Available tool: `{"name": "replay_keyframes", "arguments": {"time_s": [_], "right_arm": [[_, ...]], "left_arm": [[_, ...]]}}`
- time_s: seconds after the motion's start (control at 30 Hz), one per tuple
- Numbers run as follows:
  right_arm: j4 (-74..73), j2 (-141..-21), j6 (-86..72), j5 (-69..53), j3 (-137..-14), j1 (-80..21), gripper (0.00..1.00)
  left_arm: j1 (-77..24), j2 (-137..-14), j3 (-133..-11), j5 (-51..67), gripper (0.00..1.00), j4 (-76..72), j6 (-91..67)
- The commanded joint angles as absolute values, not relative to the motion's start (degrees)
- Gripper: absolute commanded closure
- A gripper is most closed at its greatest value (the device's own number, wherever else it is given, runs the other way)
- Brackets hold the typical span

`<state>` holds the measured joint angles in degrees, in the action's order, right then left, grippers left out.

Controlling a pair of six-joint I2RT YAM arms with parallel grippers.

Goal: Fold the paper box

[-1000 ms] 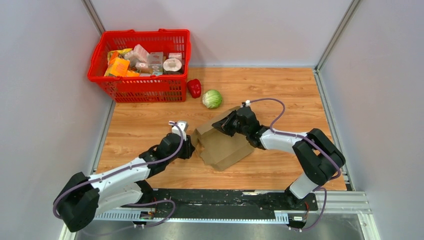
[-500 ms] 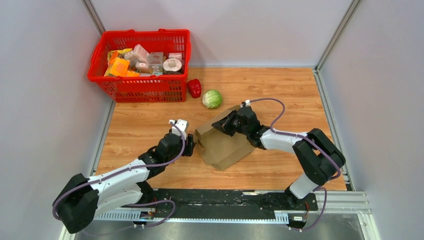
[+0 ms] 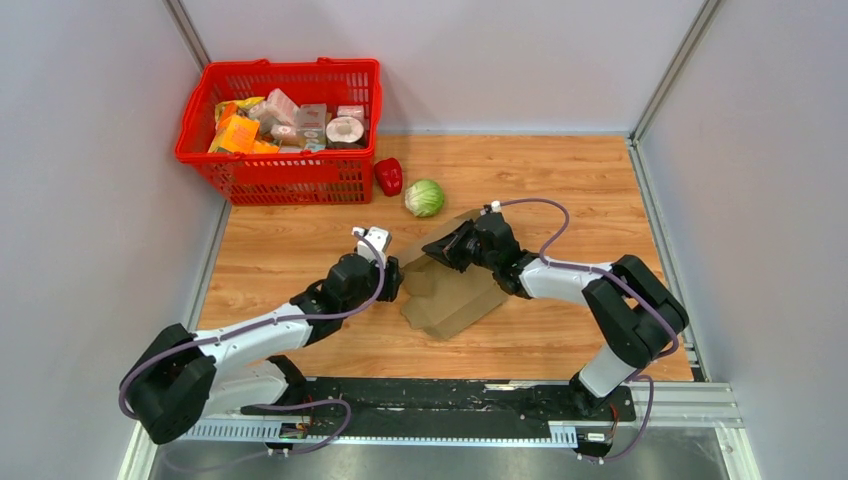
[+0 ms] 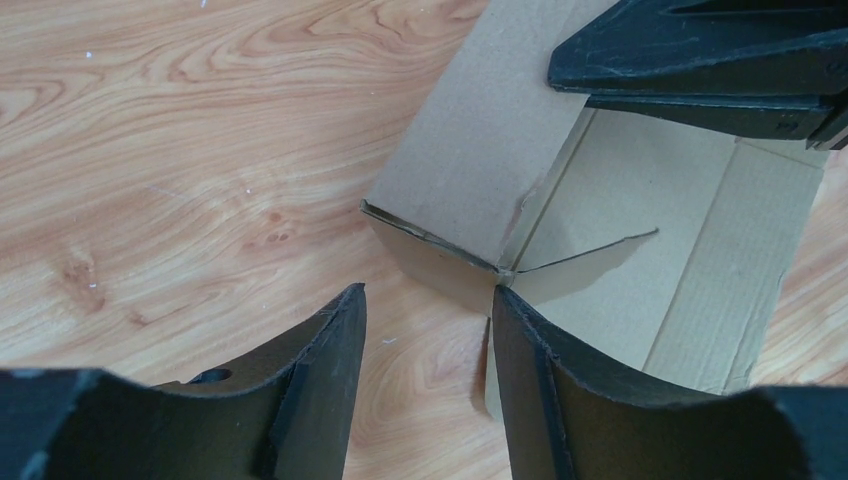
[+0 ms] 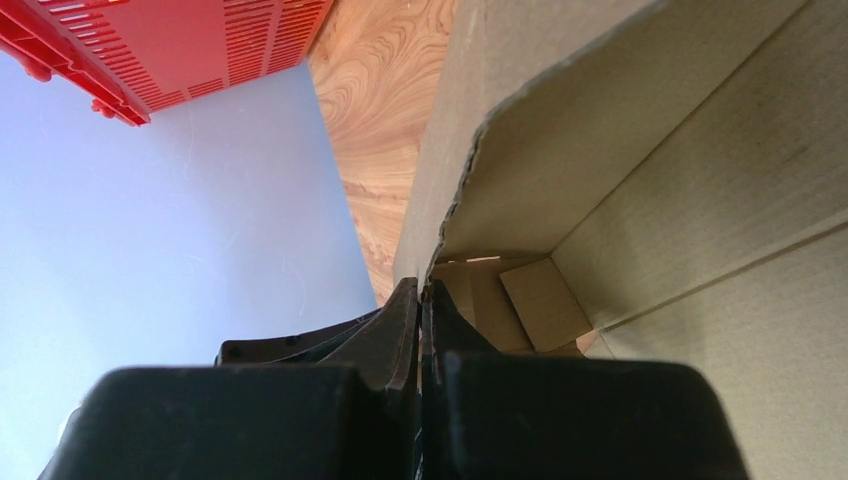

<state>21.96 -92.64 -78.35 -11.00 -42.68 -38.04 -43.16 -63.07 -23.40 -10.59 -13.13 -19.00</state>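
Observation:
The paper box (image 3: 455, 295) is plain brown cardboard, half raised in the middle of the wooden table. My right gripper (image 3: 437, 250) is shut on the top edge of its far wall; the right wrist view shows the fingers pinching that cardboard edge (image 5: 420, 290) beside the hollow inside (image 5: 650, 200). My left gripper (image 3: 393, 278) is open at the box's left corner. In the left wrist view that corner (image 4: 480, 150) lies just ahead of the jaws (image 4: 428, 300). A low flap touches the right finger (image 4: 540, 380). The right gripper's black fingers (image 4: 700, 60) show at the top.
A red mesh basket (image 3: 290, 180) full of packages stands at the back left, also seen as the basket (image 5: 180, 50) in the right wrist view. A red pepper (image 3: 388, 176) and a green cabbage (image 3: 424, 197) lie just behind the box. Grey walls close in the table.
My left gripper has moved right and forward up to the box's left corner, and its jaws stand wider. The right gripper keeps its hold on the raised wall.

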Motion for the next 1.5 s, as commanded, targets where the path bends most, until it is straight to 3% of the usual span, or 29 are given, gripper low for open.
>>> {"name": "replay_keyframes", "arguments": {"time_s": [0.0,0.4,0.63,0.87,1.0,1.07,1.17,1.2,1.47], "right_arm": [[23.65,-93.08,-79.36,-10.9,-42.54,-38.41,1.0],[20.13,-91.06,-80.59,-8.7,-41.92,-38.5,1.0],[17.49,-89.83,-84.81,-7.74,-41.4,-38.93,1.0],[16.08,-89.12,-87.98,-8.44,-41.57,-39.2,1.0],[15.73,-88.95,-89.21,-8.7,-41.4,-39.29,1.0],[15.64,-88.77,-89.56,-8.7,-40.78,-39.2,1.0],[15.47,-88.16,-89.56,-8.79,-39.82,-39.2,1.0],[14.69,-87.98,-89.3,-8.79,-39.9,-39.29,1.0],[12.57,-84.73,-87.98,-7.74,-39.38,-40.34,1.0]], "left_arm": [[-44.56,-64.86,-24.87,-14.4,0.43,-17.21,-21.27],[-53.79,-70.31,-28.47,-35.83,0.39,-14.87,-26.45],[-55.55,-74.96,-32.87,-44.03,0.53,-11.43,-29.27],[-59.23,-83.3,-38.92,-53.6,0.6,-6.07,-32.07],[-60.38,-87.8,-43.15,-59.58,0.74,2.53,-35.67],[-60.47,-89.29,-43.85,-61.08,0.75,4.12,-38.49],[-60.47,-91.74,-45.51,-63.63,0.88,10.77,-41.74],[-60.47,-92.54,-46.4,-65.02,1.0,13.42,-42.79],[-60.47,-92.91,-46.41,-63.2,1.0,15.83,-45.0]]}}
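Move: The box's left corner, where the far wall's end meets the small end flap, lies about 2 cm ahead of the left hand, 3 cm to its right and 1 cm lower. The cabbage stands roughly 15 cm ahead and 5 cm right of the left hand, the red pepper 19 cm ahead and 2 cm left, both about 5 cm lower. From the right hand, already pinching the wall's edge, that corner is some 4 cm left and 3 cm back, slightly lower. The left fingers shut from half open onto the box's left corner and pinch it. The hand first eases about 1 cm right and down, then pushes forward some 3 cm, turning about 35 degrees counter-clockwise with its left side rising. The right hand keeps its pinch on the wall, easing back about 1.5 cm near the end while it tips down slightly. ##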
